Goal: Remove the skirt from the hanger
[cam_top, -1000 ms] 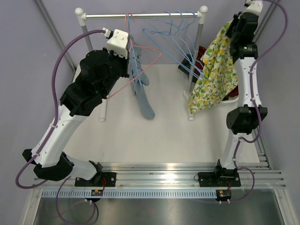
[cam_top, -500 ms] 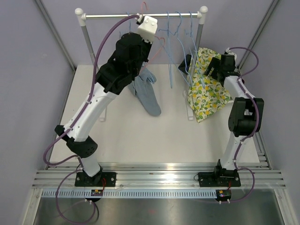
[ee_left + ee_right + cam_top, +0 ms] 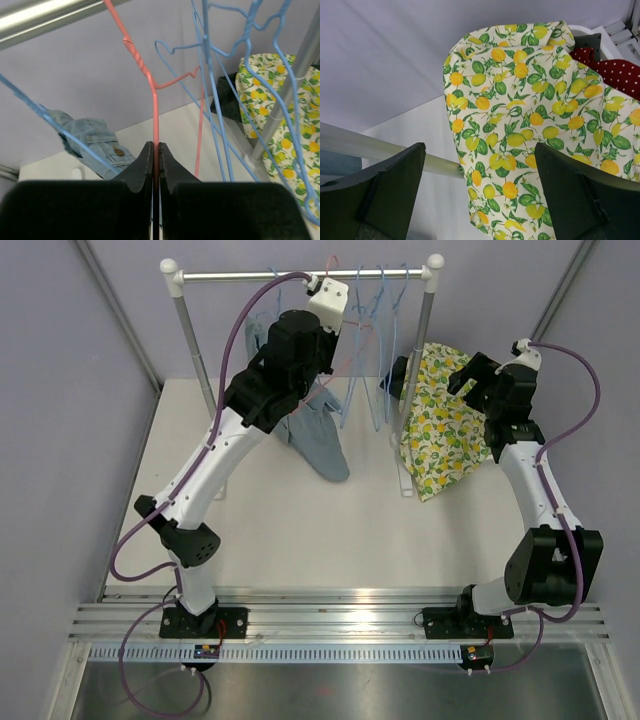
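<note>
The skirt, cream with a lemon print, lies heaped by the rack's right post; it also fills the right wrist view. My right gripper hovers over it, open, with nothing between its fingers. The pink wire hanger is bare and its hook is up at the rail. My left gripper is shut on the hanger's wire; seen from above, it sits just under the rail, and the pink hanger trails below it.
The metal rail carries several blue hangers. A denim garment hangs from one of them, left of my left gripper. Red dotted cloth lies in a white basket under the skirt.
My right gripper opened and let go of the skirt, which now lies in a heap by the post. My left arm carried the pink hanger rightward along the rail.
</note>
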Tool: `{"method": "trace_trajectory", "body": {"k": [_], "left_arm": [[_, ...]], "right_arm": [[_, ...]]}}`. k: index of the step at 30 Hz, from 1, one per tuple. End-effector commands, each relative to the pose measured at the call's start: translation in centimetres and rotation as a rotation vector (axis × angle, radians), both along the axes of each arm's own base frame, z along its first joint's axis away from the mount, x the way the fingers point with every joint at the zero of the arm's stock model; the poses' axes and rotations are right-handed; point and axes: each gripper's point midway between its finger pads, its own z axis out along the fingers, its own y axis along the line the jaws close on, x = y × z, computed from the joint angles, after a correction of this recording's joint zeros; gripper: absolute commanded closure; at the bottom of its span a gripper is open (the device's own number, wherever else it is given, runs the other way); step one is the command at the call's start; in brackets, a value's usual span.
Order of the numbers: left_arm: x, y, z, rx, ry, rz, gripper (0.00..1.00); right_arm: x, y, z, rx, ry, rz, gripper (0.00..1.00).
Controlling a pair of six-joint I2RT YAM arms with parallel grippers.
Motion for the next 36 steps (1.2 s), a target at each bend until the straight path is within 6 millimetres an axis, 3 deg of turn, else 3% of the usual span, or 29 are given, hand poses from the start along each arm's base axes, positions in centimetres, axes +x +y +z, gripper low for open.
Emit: {"method": "trace_trajectory", "body": {"k": [1,4,7,11,15,16,18,19,24,26,32,33,36], "left_arm": [[-2.1,-0.8,1.1,-0.087,0.022,-0.096,0.93],[-2.9,-1.0,0.8,-0.098,0.038,-0.112,0.77],[-4.0,-1.0,1.5,-0.114,0.035,-0.120,0.41],[-5.7,0.3,3.5,-0.175,0.017,-0.117,0.20],[-7.8,2.5,5.7,-0.231,-0.007,-0.105,0.15],[-8.6,3.7,6.7,-0.246,-0.029,-0.089,0.15],[-9.2,5.3,7.0,-0.235,-0.039,-0.050,0.13],[-9.9,7.3,8.1,-0.251,-0.074,0.009,0.12],[-8.7,13.5,7.9,-0.268,-0.106,0.246,0.11],[-7.7,14.3,7.3,-0.284,-0.091,0.258,0.13],[-4.5,12.1,6.0,-0.312,-0.051,0.201,0.12],[-3.4,11.3,5.1,-0.314,-0.027,0.193,0.12],[-2.2,9.6,4.8,-0.357,-0.003,0.119,0.13]], "right_arm": [[-1.3,0.7,1.1,0.029,-0.031,0.027,0.02],[-2.3,1.0,1.0,0.040,-0.024,0.037,0.02],[-3.5,1.2,1.4,0.045,-0.027,0.040,0.02],[-5.2,1.4,2.3,0.047,-0.037,0.047,0.02],[-6.8,1.4,2.7,0.036,-0.033,0.049,0.02],[-7.1,1.5,3.0,0.037,-0.036,0.051,0.02],[-8.2,1.5,3.5,0.026,-0.040,0.054,0.02],[-8.5,1.5,3.7,0.023,-0.043,0.055,0.01],[-11.1,1.7,5.4,0.009,-0.075,0.061,0.01],[-11.9,1.7,6.1,0.008,-0.094,0.061,0.01],[-12.9,1.8,7.0,-0.001,-0.106,0.069,0.01],[-13.0,1.8,7.0,-0.004,-0.104,0.066,0.01],[-13.2,1.8,6.7,-0.012,-0.101,0.068,0.01]]}}
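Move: The left fingers are shut on the pink hanger, with the rail some 8 cm ahead and 11 cm above, directly over in left-right terms. The denim skirt's blue hanger is about 6 cm ahead, 10 cm left and 3 cm up. The denim skirt's middle is roughly 5 cm ahead, 5 cm left, 16 cm below; the empty blue hangers are 5 cm ahead, 9 cm right, level in height. From the right hand, the skirt's blue hanger is level ahead, about 47 cm left and 17 cm higher. The left fingers open wide and let go of the pink hanger. The hand backs off about 10 cm, swings some 15 cm left and up past its starting height, then turns forward and down towards the denim skirt's blue hanger, having rolled right side up and turned counter-clockwise roughly 15 degrees each. The right hand, still empty and open, draws back about 12 cm and rises 6 cm, away from the lemon skirt. ##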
